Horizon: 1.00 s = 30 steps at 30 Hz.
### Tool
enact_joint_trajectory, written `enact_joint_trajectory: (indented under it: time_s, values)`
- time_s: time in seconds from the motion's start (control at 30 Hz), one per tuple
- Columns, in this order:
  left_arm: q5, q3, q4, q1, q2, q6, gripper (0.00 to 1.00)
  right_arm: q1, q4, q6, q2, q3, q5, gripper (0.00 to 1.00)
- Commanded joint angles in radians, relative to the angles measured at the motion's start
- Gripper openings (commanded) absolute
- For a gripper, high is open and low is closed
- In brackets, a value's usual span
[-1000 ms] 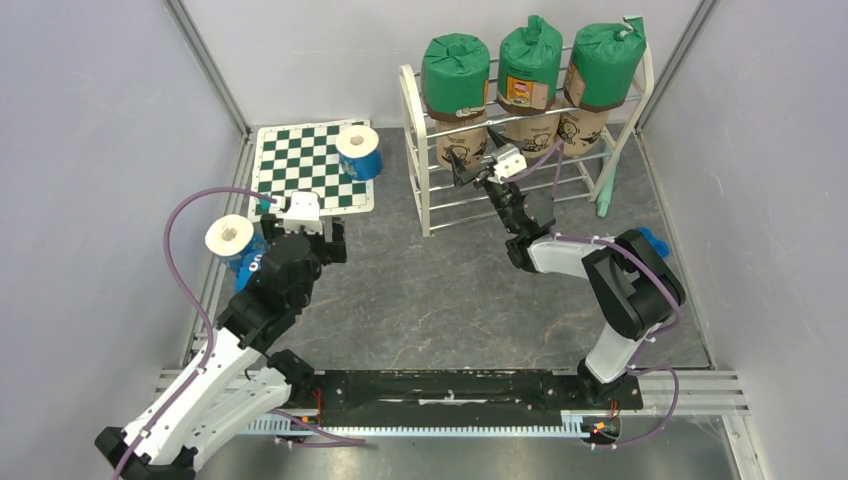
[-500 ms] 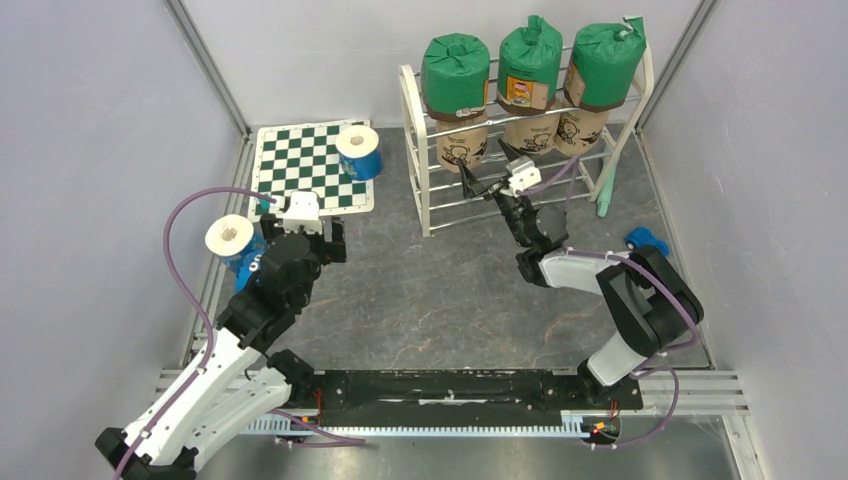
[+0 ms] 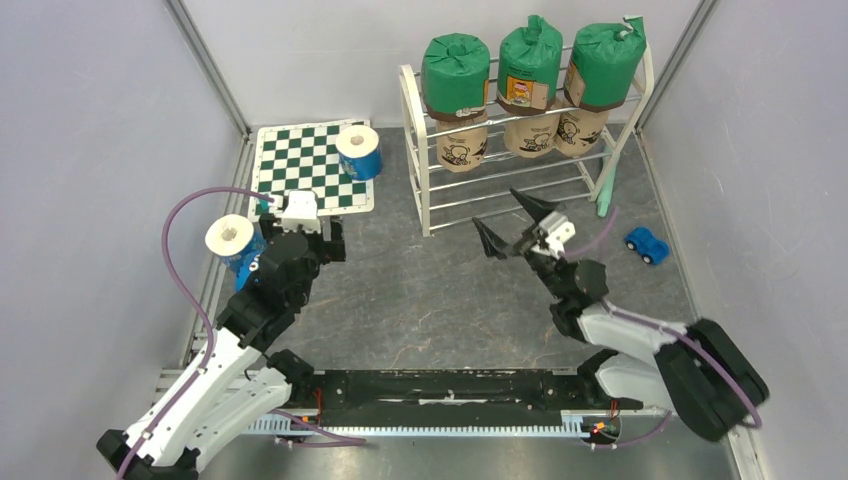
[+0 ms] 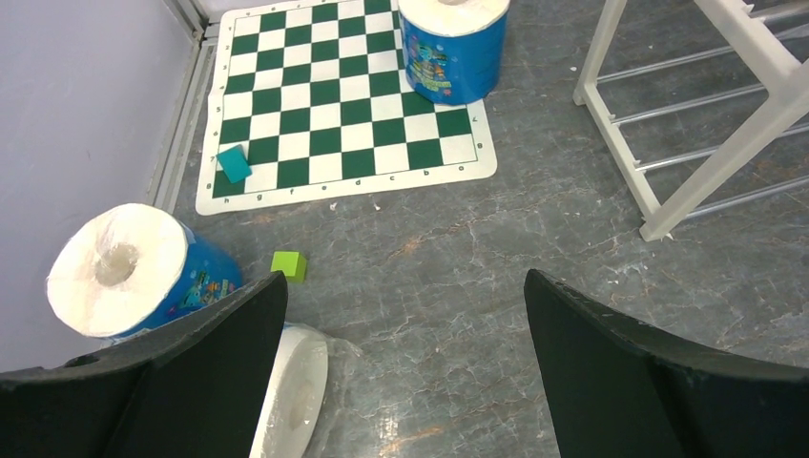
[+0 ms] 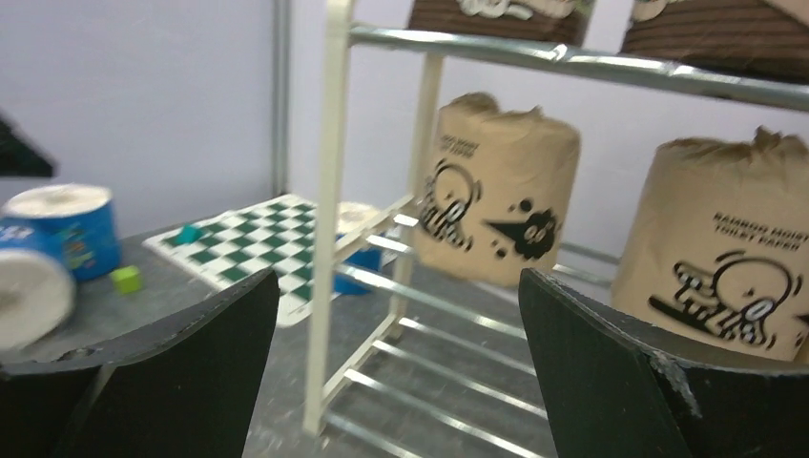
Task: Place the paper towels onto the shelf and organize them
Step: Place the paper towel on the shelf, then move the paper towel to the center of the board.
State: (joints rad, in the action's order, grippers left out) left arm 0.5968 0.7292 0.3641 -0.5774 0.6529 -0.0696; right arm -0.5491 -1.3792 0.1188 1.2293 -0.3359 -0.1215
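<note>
The white shelf [image 3: 415, 150] stands at the back right. Three green paper towels [image 3: 455, 68] sit on its top tier and three tan ones [image 3: 461, 146] on the tier below. My right gripper [image 3: 497, 210] hangs open and empty in front of the shelf's lower rods, facing a shelf post [image 5: 329, 191] and the tan rolls [image 5: 496, 191]. A blue-wrapped roll [image 3: 358, 152] stands on the chessboard, and another [image 3: 232, 243] stands at the left wall. A third one [image 4: 291, 391] lies on its side beside my left gripper [image 4: 405, 281], which is open and empty above the floor.
A green-and-white chessboard mat [image 3: 305, 172] lies at the back left with a teal block [image 4: 233, 164] on it. A small green cube [image 4: 288, 264] sits on the floor near the left roll. A blue toy car [image 3: 647, 244] is right of the shelf, and a pale green stick [image 3: 607, 190] leans there.
My right arm has drawn back from the shelf's middle tier toward the near side, its jaws spreading a little wider. The left arm has not moved.
</note>
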Motion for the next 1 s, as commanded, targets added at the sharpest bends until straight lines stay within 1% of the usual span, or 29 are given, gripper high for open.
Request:
enact_joint_trajectory:
  time_s: [0.0, 0.07, 0.17, 0.2, 0.27, 0.33, 0.4, 0.47, 0.5, 0.57, 0.63, 0.7, 0.8, 0.83, 0.97]
  values:
    - [-0.014, -0.003, -0.042, 0.013, 0.003, -0.031, 1.0, -0.014, 0.18, -0.052, -0.195, 0.152, -0.046, 0.98]
    - [-0.016, -0.002, -0.041, 0.02, 0.008, -0.033, 1.0, -0.014, 0.347, -0.042, -0.305, 0.188, -0.011, 0.98]
    - [-0.019, 0.002, -0.036, 0.028, 0.024, -0.036, 1.0, -0.013, 0.634, -0.063, -0.466, 0.199, 0.091, 0.98]
    - [-0.019, 0.005, -0.034, 0.031, 0.028, -0.038, 1.0, -0.014, 0.714, -0.091, -0.509, 0.193, 0.115, 0.98]
    - [-0.02, 0.007, -0.03, 0.038, 0.039, -0.044, 1.0, -0.014, 0.89, -0.207, -0.578, 0.17, 0.197, 0.98]
    - [-0.024, 0.011, -0.026, 0.046, 0.049, -0.052, 1.0, -0.014, 1.002, -0.288, -0.642, 0.157, 0.229, 0.98]
    - [-0.034, 0.013, -0.024, 0.056, 0.056, -0.063, 1.0, -0.014, 1.026, -0.333, -0.71, 0.191, 0.267, 0.98]
    - [-0.044, 0.016, -0.019, 0.066, 0.064, -0.072, 1.0, -0.014, 1.004, -0.394, -0.789, 0.259, 0.363, 0.98]
    - [-0.048, 0.02, -0.015, 0.072, 0.069, -0.077, 1.0, -0.013, 0.972, -0.398, -0.823, 0.294, 0.391, 0.98]
    - [-0.046, 0.03, 0.001, 0.082, 0.08, -0.091, 1.0, -0.012, 0.922, -0.359, -0.891, 0.362, 0.402, 0.98]
    - [-0.046, 0.038, 0.022, 0.091, 0.092, -0.104, 1.0, -0.013, 0.9, -0.323, -0.932, 0.384, 0.393, 0.98]
    - [-0.042, 0.045, 0.041, 0.103, 0.106, -0.118, 1.0, -0.012, 0.902, -0.284, -0.931, 0.374, 0.369, 0.98]
    - [-0.035, 0.06, 0.069, 0.142, 0.142, -0.146, 1.0, -0.013, 0.931, -0.233, -0.884, 0.343, 0.323, 0.98]
    - [-0.039, 0.07, 0.09, 0.161, 0.161, -0.167, 1.0, -0.013, 0.938, -0.231, -0.858, 0.304, 0.312, 0.98]
    - [-0.058, 0.099, 0.186, 0.256, 0.223, -0.268, 1.0, -0.013, 0.954, -0.249, -0.754, 0.24, 0.237, 0.98]
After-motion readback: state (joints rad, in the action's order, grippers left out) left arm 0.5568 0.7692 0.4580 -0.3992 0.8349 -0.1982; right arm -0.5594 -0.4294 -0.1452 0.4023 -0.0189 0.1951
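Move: The lying blue paper towel is roughly 12 cm to the left hand's left, 5 cm back and 19 cm below; the standing one is about 18 cm left, 2 cm ahead and 19 cm below. The shelf's near leg foot is some 9 cm ahead of the left hand and 22 cm right. From the right hand, the lying towel is about 48 cm left, 10 cm back and 23 cm below; the leftmost brown pack is 15 cm ahead, 6 cm left, nearly level. Pull the empty right gripper away from the shelf: quickly back first, then down about 14 cm and rightward over clear table, tipping its upward-pointing fingers down some 30 degrees and turning slightly clockwise. Meanwhile ease the left gripper down, then increasingly left, towards the two blue paper towels, tilting down and turning counter-clockwise a little. Keep both open. ##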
